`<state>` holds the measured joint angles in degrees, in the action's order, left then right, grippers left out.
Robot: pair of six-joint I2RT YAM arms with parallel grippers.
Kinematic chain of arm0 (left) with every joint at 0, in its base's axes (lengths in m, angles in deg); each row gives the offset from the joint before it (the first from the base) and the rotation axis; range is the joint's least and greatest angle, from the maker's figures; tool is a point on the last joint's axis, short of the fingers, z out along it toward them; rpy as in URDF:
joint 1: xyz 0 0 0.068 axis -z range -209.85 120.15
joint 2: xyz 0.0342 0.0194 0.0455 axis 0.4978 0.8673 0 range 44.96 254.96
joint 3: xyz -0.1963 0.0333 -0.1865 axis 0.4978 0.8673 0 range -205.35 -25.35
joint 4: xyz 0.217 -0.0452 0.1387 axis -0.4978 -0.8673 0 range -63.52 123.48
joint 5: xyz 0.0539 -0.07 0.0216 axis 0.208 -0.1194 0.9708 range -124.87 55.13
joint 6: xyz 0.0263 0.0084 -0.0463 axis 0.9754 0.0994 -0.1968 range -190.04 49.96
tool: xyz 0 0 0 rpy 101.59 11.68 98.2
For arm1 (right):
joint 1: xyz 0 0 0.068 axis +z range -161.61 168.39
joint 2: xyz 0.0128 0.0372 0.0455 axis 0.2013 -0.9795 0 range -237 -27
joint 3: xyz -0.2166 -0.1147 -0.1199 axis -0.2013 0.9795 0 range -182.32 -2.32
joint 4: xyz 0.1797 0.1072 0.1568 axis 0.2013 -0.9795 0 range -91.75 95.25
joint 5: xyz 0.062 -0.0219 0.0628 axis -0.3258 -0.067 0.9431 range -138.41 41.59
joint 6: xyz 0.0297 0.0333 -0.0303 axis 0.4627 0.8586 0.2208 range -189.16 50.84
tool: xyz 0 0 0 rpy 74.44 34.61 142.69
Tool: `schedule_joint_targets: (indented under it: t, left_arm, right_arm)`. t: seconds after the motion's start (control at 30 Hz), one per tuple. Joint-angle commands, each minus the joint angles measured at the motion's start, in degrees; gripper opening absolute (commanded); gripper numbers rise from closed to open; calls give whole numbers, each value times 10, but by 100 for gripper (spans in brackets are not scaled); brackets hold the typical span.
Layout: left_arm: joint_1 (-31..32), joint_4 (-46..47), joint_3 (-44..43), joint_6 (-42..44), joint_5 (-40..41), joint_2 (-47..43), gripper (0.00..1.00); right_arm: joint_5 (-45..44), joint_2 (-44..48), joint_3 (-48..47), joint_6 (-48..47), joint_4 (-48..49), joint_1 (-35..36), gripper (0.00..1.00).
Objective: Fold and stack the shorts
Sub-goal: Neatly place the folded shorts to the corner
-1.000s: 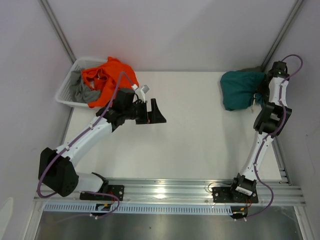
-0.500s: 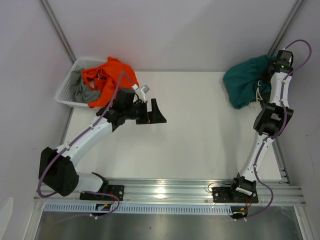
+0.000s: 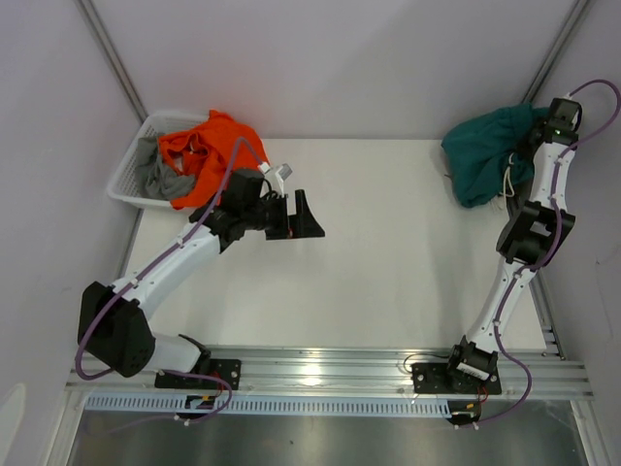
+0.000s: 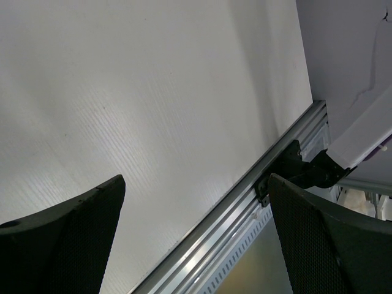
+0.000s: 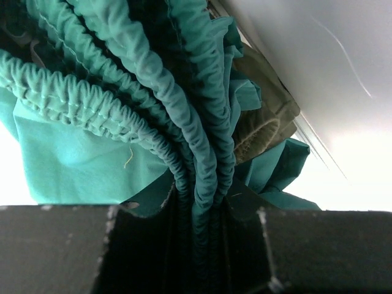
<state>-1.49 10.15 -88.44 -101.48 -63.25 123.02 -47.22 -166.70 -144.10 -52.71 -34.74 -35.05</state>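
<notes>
The teal-green shorts (image 3: 482, 153) hang bunched at the table's far right corner, with the off-white cord (image 3: 506, 181) dangling below them. My right gripper (image 3: 539, 122) is shut on their gathered waistband (image 5: 205, 153). In the right wrist view the elastic folds run down between the jaws of the right gripper (image 5: 199, 214). The olive-green shorts (image 5: 269, 113) show behind the teal cloth there, against the wall. My left gripper (image 3: 303, 216) hovers open over the left-middle of the table, nothing between its fingers (image 4: 73, 233).
A white basket (image 3: 129, 167) at the far left corner holds an orange garment (image 3: 209, 146) and a grey cloth (image 3: 165, 181). An aluminium rail (image 3: 320, 374) runs along the near edge; it also shows under the left gripper (image 4: 196, 184).
My right gripper has risen and moved back toward the right corner, lifting the waistband of the teal shorts. The left arm has stayed still.
</notes>
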Motion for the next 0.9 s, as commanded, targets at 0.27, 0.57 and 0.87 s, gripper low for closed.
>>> schedule_joint_targets:
  t: [0.27,0.57,0.87]
  left_arm:
    - [3,-8,-12,12,-17,-10,99]
    - [3,-19,-1,23,-20,-14,99]
    - [3,-8,-17,16,-30,9,99]
  right_arm:
    - [-124,-67,2,27,63,8,0]
    - [-160,-121,44,-20,36,35,4]
    - [-138,-108,52,-79,19,73,3]
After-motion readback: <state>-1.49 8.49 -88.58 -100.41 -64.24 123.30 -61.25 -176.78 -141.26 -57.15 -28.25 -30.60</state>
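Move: The right hand already pinches the waistband of the teal shorts. Their bulk hangs about 8 cm to its left, level with it fore and aft. The folded olive shorts lie beneath, about 9 cm left, 2 cm ahead and 14 cm down. The table's far right corner is some 7 cm ahead and 2 cm right. From the idle left hand, the olive shorts are roughly 32 cm ahead and 43 cm right. Still pinching the waistband, the right hand drops about 11 cm towards the olive shorts, fingers tipping down some 10 degrees. ##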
